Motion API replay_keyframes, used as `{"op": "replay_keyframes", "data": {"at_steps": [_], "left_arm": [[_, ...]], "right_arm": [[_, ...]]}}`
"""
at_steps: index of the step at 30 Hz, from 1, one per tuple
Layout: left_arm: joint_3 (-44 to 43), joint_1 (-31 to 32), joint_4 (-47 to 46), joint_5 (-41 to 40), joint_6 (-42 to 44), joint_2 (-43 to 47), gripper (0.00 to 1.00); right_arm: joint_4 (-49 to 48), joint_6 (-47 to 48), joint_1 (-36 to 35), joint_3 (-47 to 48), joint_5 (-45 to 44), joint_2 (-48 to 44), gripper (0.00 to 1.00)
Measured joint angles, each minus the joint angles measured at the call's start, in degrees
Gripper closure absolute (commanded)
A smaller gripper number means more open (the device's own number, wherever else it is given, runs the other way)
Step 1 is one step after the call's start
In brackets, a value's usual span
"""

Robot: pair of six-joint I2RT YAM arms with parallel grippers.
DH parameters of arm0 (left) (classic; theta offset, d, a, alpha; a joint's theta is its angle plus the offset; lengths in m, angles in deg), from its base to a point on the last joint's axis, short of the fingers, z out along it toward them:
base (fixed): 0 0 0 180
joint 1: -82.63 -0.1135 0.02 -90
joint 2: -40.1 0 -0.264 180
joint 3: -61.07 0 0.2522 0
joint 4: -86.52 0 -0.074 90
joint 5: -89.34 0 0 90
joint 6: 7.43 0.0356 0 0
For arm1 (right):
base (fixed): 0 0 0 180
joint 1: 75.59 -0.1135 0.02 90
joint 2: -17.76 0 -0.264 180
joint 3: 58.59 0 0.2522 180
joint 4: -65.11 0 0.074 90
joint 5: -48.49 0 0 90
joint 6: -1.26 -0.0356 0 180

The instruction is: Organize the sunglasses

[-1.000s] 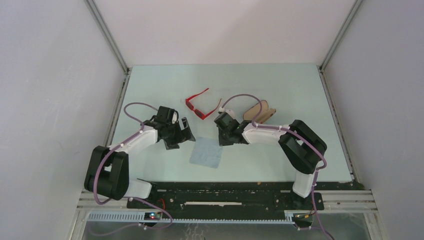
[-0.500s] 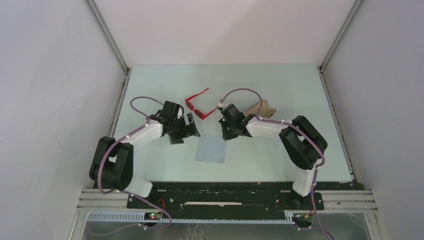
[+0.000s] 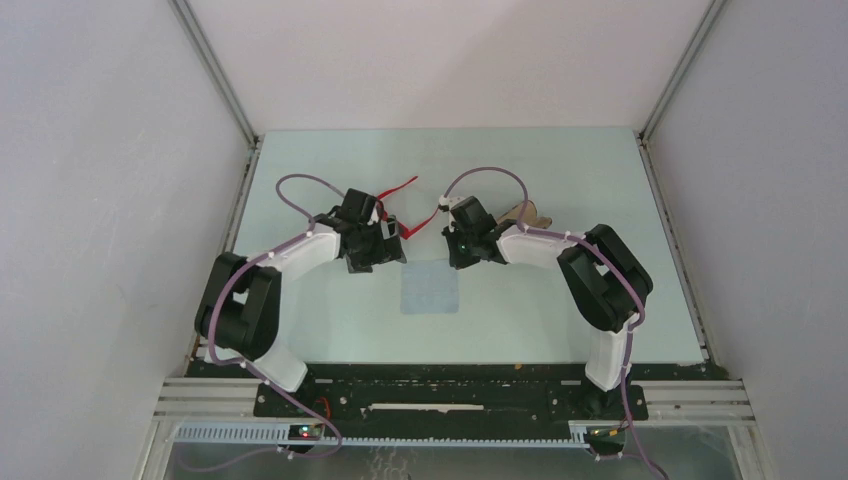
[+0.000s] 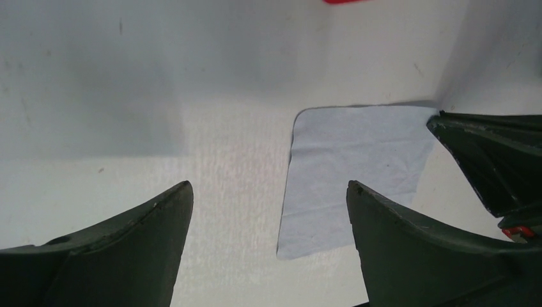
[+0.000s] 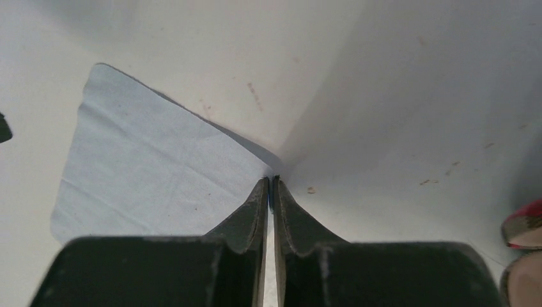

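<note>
The red sunglasses (image 3: 404, 187) lie at the middle back of the table, partly hidden behind my left gripper (image 3: 383, 254); a red sliver (image 4: 342, 1) shows at the top of the left wrist view. My left gripper (image 4: 268, 185) hangs open over the table beside the pale blue cloth's (image 4: 358, 166) left edge, nothing between its fingers. My right gripper (image 5: 273, 180) is pinched shut on the far right corner of the cloth (image 5: 153, 173), which lies flat (image 3: 430, 292).
A brown case (image 3: 522, 212) lies behind the right arm, mostly hidden. White walls and metal rails (image 3: 245, 190) bound the table on the left, back and right.
Both grippers moved toward the back and to the right. The right gripper dragged the cloth a little right and back. The left gripper now covers part of the sunglasses.
</note>
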State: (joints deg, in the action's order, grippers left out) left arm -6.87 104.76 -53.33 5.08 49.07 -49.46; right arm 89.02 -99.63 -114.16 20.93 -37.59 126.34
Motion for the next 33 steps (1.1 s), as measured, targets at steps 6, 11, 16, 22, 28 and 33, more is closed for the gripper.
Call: {"op": "replay_keyframes", "data": {"at_steps": [6, 11, 16, 22, 28, 33], "left_arm": [[-2.23, 0.04, -1.9, 1.05, -0.07, -5.09, 0.23], [-2.51, 0.09, -2.38, 1.95, 0.42, -6.08, 0.35], [-4.55, 0.37, -3.19, 2.1, 0.98, -8.48, 0.39], [-6.88, 1.38, -3.65, 1.84, 1.03, -11.69, 0.45], [-9.57, 3.04, -4.42, 0.72, 0.85, -14.43, 0.55], [-9.75, 3.17, -4.44, 0.72, 0.96, -14.71, 0.59]], "right_arm": [[-0.22, 0.52, 1.22, 0.0, 1.33, -0.02, 0.66], [0.35, 0.07, 1.2, -0.02, 1.68, -0.52, 0.56], [1.38, -1.62, 1.55, -0.72, 1.03, -3.15, 0.52], [2.01, -4.31, 3.32, -2.75, 0.85, -7.96, 0.52], [2.32, -5.14, 3.98, -4.0, 0.59, -9.46, 0.52], [2.78, -5.73, 4.0, -5.29, 0.44, -9.46, 0.53]]}}
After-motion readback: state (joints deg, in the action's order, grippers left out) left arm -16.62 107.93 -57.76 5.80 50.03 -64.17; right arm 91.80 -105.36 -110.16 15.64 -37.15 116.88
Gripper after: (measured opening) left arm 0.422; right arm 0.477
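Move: The cloth's far left corner lies about 4 cm ahead of the left hand, 5 cm to its right and 4 cm below; the red sunglasses' middle lies some 12 cm beyond that corner and about 1 cm right of it. The right hand still has the cloth's far right corner at its fingertips, with the far left corner roughly 11 cm to its left, level with it, 1 cm below. The open case lies about 9 cm ahead of the right hand, 13 cm right, 1 cm higher. The right fingers open from nearly shut to about half and let go of the cloth's far right corner, then that hand lifts some 4 cm and shifts about 3.5 cm right, away from the cloth, before sinking about 1 cm. Meanwhile the left hand goes forward and right with a sink of about 3 cm, roughly 6 cm in all, to the cloth's far left corner, its wide-open fingers narrowing to under half and ending either side of that corner. ##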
